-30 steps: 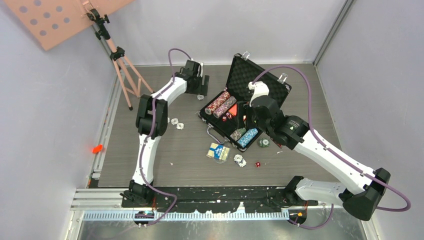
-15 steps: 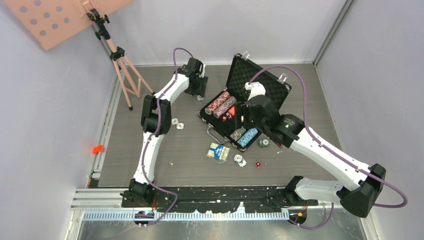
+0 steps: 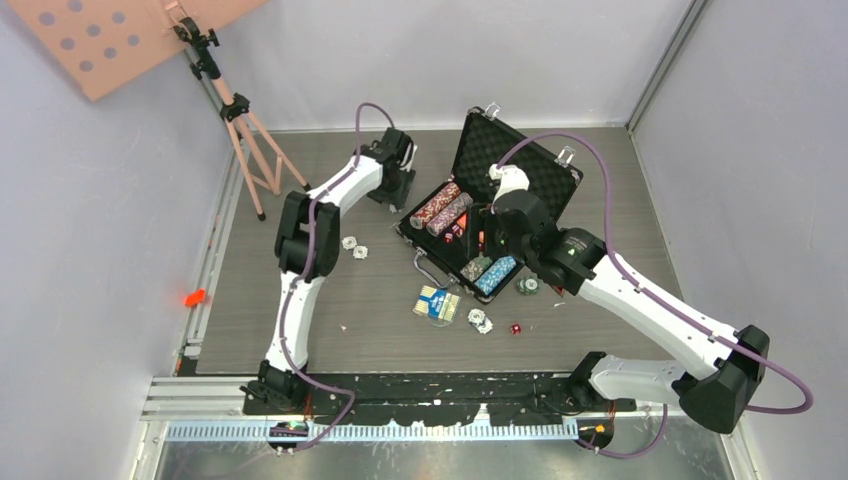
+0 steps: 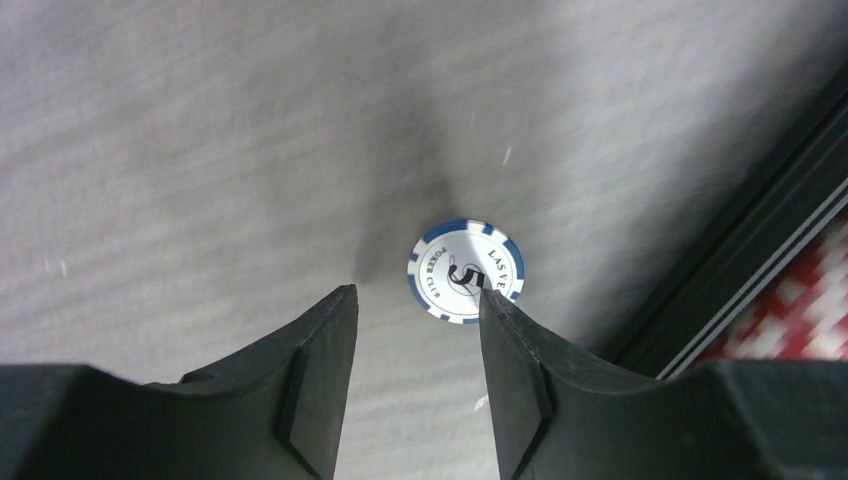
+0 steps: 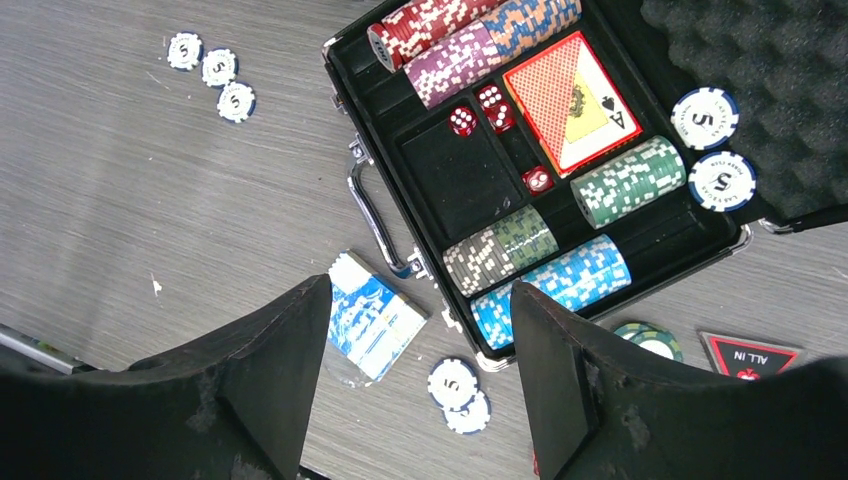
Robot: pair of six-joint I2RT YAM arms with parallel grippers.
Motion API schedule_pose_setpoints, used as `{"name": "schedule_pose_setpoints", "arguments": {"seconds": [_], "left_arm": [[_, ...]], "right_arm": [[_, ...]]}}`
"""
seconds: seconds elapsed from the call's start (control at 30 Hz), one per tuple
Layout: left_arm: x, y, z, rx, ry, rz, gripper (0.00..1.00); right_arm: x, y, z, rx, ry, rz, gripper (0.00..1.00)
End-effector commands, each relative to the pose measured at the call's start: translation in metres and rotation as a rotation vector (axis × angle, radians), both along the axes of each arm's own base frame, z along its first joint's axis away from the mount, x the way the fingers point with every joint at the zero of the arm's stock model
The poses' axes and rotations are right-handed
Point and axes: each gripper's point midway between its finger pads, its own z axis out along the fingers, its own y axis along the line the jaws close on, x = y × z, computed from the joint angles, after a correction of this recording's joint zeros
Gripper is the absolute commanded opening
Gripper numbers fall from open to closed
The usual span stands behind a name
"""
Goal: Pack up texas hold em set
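Note:
The black briefcase (image 3: 515, 160) lies open, its tray (image 5: 455, 180) holding rows of poker chips (image 5: 550, 290), a red card deck (image 5: 570, 100) and red dice (image 5: 497, 105). Two white chips (image 5: 705, 118) rest on the lid foam. My left gripper (image 4: 415, 295) hangs open just left of the case (image 3: 400, 187); a white-and-blue chip (image 4: 466, 272) lies flat on the table at its right fingertip, not between the fingers. My right gripper (image 5: 420, 290) is open and empty above the tray (image 3: 485, 232). On the table lie a blue deck (image 5: 375, 315) and two loose chips (image 5: 455, 385).
Three white chips (image 3: 354, 247) lie left of the case. A green chip (image 3: 527, 287), an "ALL IN" marker (image 5: 750, 355) and a red die (image 3: 516, 329) sit near its front right corner. A pink tripod (image 3: 240, 120) stands at the back left.
My left arm has shifted slightly toward the front and its fingers have come closer together. The right arm has barely moved over the tray.

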Motion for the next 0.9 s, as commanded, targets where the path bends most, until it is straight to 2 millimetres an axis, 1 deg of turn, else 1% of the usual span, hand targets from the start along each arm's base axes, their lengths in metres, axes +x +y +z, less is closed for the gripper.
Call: {"name": "schedule_pose_setpoints", "arguments": {"seconds": [0.0,0.1,0.2,0.33,0.43,0.5,0.63,0.7,0.77,0.83,0.87], "left_arm": [[-0.063,0.044,-0.014,0.134,0.143,0.043,0.5],[-0.084,0.051,-0.016,0.128,0.154,0.046,0.48],[-0.101,0.061,-0.014,0.138,0.16,0.062,0.48],[-0.119,0.071,-0.004,0.141,0.166,0.091,0.48],[-0.128,0.073,0.008,0.117,0.155,0.102,0.48],[-0.129,0.068,0.013,0.077,0.127,0.093,0.48],[-0.112,0.061,0.035,0.018,0.021,0.091,0.52],[-0.107,0.056,0.046,-0.008,-0.009,0.084,0.58],[-0.105,0.05,0.052,-0.039,-0.024,0.061,0.67],[-0.105,0.044,0.053,-0.065,-0.026,0.031,0.76],[-0.105,0.042,0.052,-0.074,-0.023,0.015,0.78]], "right_arm": [[-0.001,0.003,0.013,0.072,-0.027,-0.009,0.71],[-0.004,0.006,0.013,0.088,-0.018,0.006,0.71],[-0.006,0.009,0.014,0.101,-0.01,0.023,0.71],[-0.008,0.012,0.014,0.11,-0.001,0.036,0.7],[-0.009,0.013,0.014,0.116,0.005,0.041,0.7],[-0.01,0.013,0.014,0.119,0.007,0.042,0.7],[-0.012,0.013,0.013,0.116,0.015,0.046,0.7],[-0.012,0.013,0.012,0.112,0.02,0.048,0.7],[-0.013,0.011,0.012,0.108,0.02,0.046,0.7],[-0.013,0.01,0.011,0.104,0.019,0.042,0.7],[-0.013,0.009,0.01,0.102,0.022,0.041,0.7]]}}
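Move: The white chip being dragged lies at the left hand's right fingertip, about 1 cm ahead, 1 cm right and 2 cm below the hand point. It is bound for the loose chips: the nearest is some 14 cm back and 8 cm left of the hand, the middle one about 13 cm back and 12 cm left. The open case's tray is centred roughly 9 cm back and 24 cm right. From the right hand, the dragged chip is around 18 cm ahead, 23 cm left and 22 cm lower. The white chip, already at the left fingertips, is dragged flat over the table, back towards the robot and to the left, away from beside the case and up to the loose chips, about 15 cm in all and slowing on the way. The left hand then rises some 3 cm clear of the chip, easing slightly forward and right, while its fingers spread wider. ##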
